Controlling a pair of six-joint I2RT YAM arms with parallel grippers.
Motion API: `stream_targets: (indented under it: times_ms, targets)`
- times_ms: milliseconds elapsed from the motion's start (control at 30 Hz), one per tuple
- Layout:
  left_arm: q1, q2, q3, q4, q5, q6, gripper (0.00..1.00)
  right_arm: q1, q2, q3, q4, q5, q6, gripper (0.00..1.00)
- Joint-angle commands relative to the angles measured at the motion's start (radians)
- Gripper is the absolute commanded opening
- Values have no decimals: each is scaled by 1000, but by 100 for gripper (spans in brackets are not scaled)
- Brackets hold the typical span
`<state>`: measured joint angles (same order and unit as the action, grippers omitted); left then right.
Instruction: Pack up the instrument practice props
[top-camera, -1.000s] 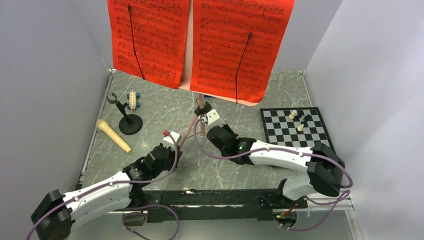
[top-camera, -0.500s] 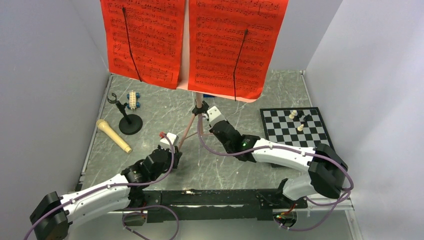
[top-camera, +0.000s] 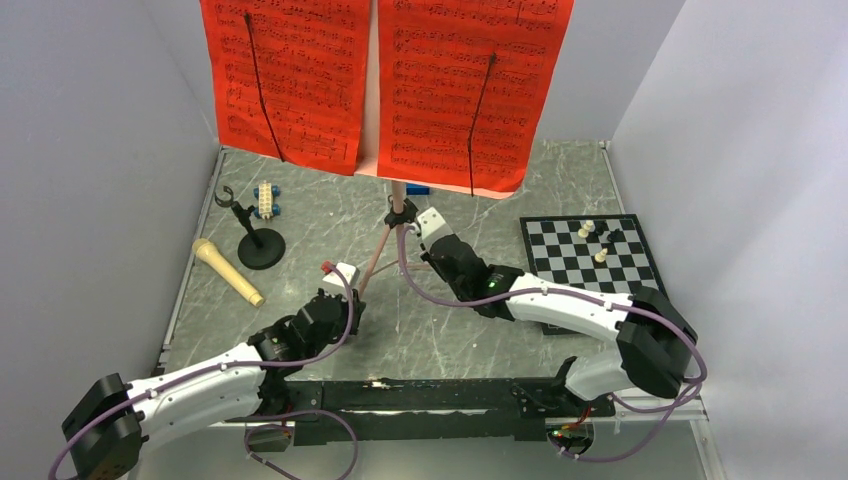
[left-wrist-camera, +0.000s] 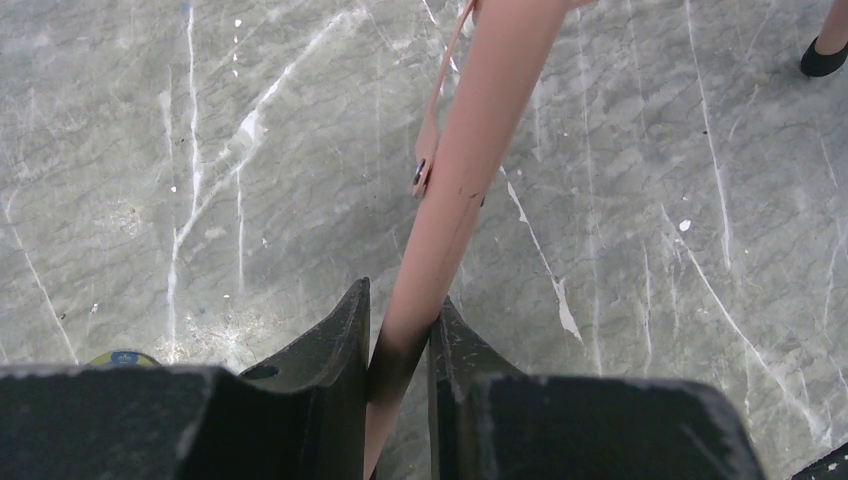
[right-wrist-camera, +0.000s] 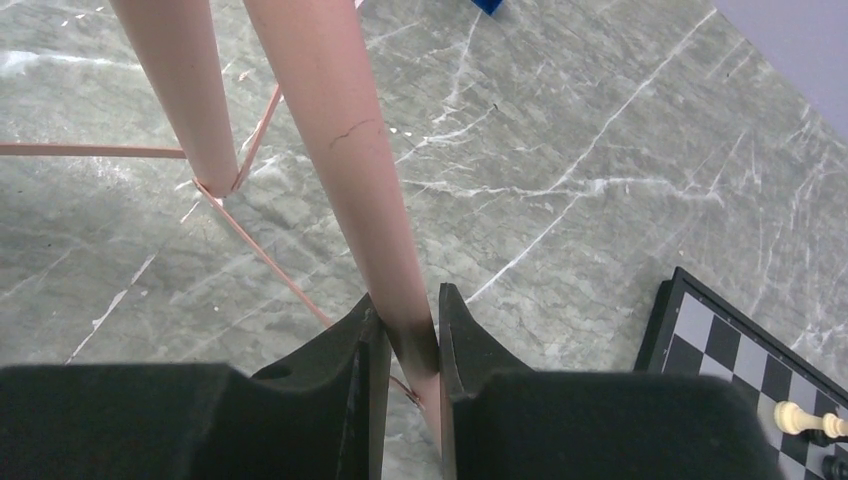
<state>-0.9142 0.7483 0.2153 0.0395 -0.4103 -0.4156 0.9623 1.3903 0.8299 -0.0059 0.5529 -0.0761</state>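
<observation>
The pink music stand (top-camera: 398, 196) rises at the back middle, with two red sheet-music pages (top-camera: 285, 80) clipped on its desk. My left gripper (top-camera: 357, 298) is shut on one tripod leg (left-wrist-camera: 470, 150), which is pinched between the fingers of the left gripper (left-wrist-camera: 403, 295). Behind it, my right gripper (top-camera: 408, 243) is shut on another leg (right-wrist-camera: 340, 130), with the right gripper (right-wrist-camera: 410, 295) clamped higher than the left one. The beige microphone (top-camera: 228, 272) lies at the left, next to the small black mic stand (top-camera: 255, 240). I cannot tell whether the stand's feet touch the table.
A chessboard (top-camera: 590, 255) with a few pieces lies at the right, close to my right forearm. A small toy block car (top-camera: 265, 199) sits behind the mic stand. Grey walls close in the left, back and right sides.
The music stand and its red pages have shifted left and up in the top view. The right gripper moved slightly back with the leg it holds, the left one stayed in place.
</observation>
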Motion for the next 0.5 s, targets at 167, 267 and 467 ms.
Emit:
stream_targets:
  times_ms: [167,267,467]
  targets:
    - [7,-2,58,-38,-42,-168,42,-2,-102,-49,-114,-106,200,45]
    - [7,22,85,-38,-36,-156,47,-1,-123,-24,-154,-129,207,60]
    - [7,65,141,-38,-30,-132,58,3,-194,1,-231,-153,232,76]
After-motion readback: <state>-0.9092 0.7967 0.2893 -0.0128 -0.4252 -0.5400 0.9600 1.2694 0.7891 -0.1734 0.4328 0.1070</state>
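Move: Both hands still grip the music stand, each with a leg between its fingers: the left hand on the front left leg near its foot, the right hand on the right leg higher up. From the left hand, the poker chip lies about 9 cm to the left, 2 cm ahead and 7 cm below. From the right hand, the blue block is roughly 14 cm ahead and 2 cm left; the chessboard's middle is some 33 cm right and 2 cm back, both about 13 cm below. Backward goes the right hand as its fingers open wide around the stand's right leg, easing off about 4 cm and slightly down and to the right while its wrist tips down and rolls some 10 degrees. The left hand loosens its pinch on the front left leg to about half open, almost in place at first, then starts to rise about 1 cm, drifting right, with the leg still between its fingers. ##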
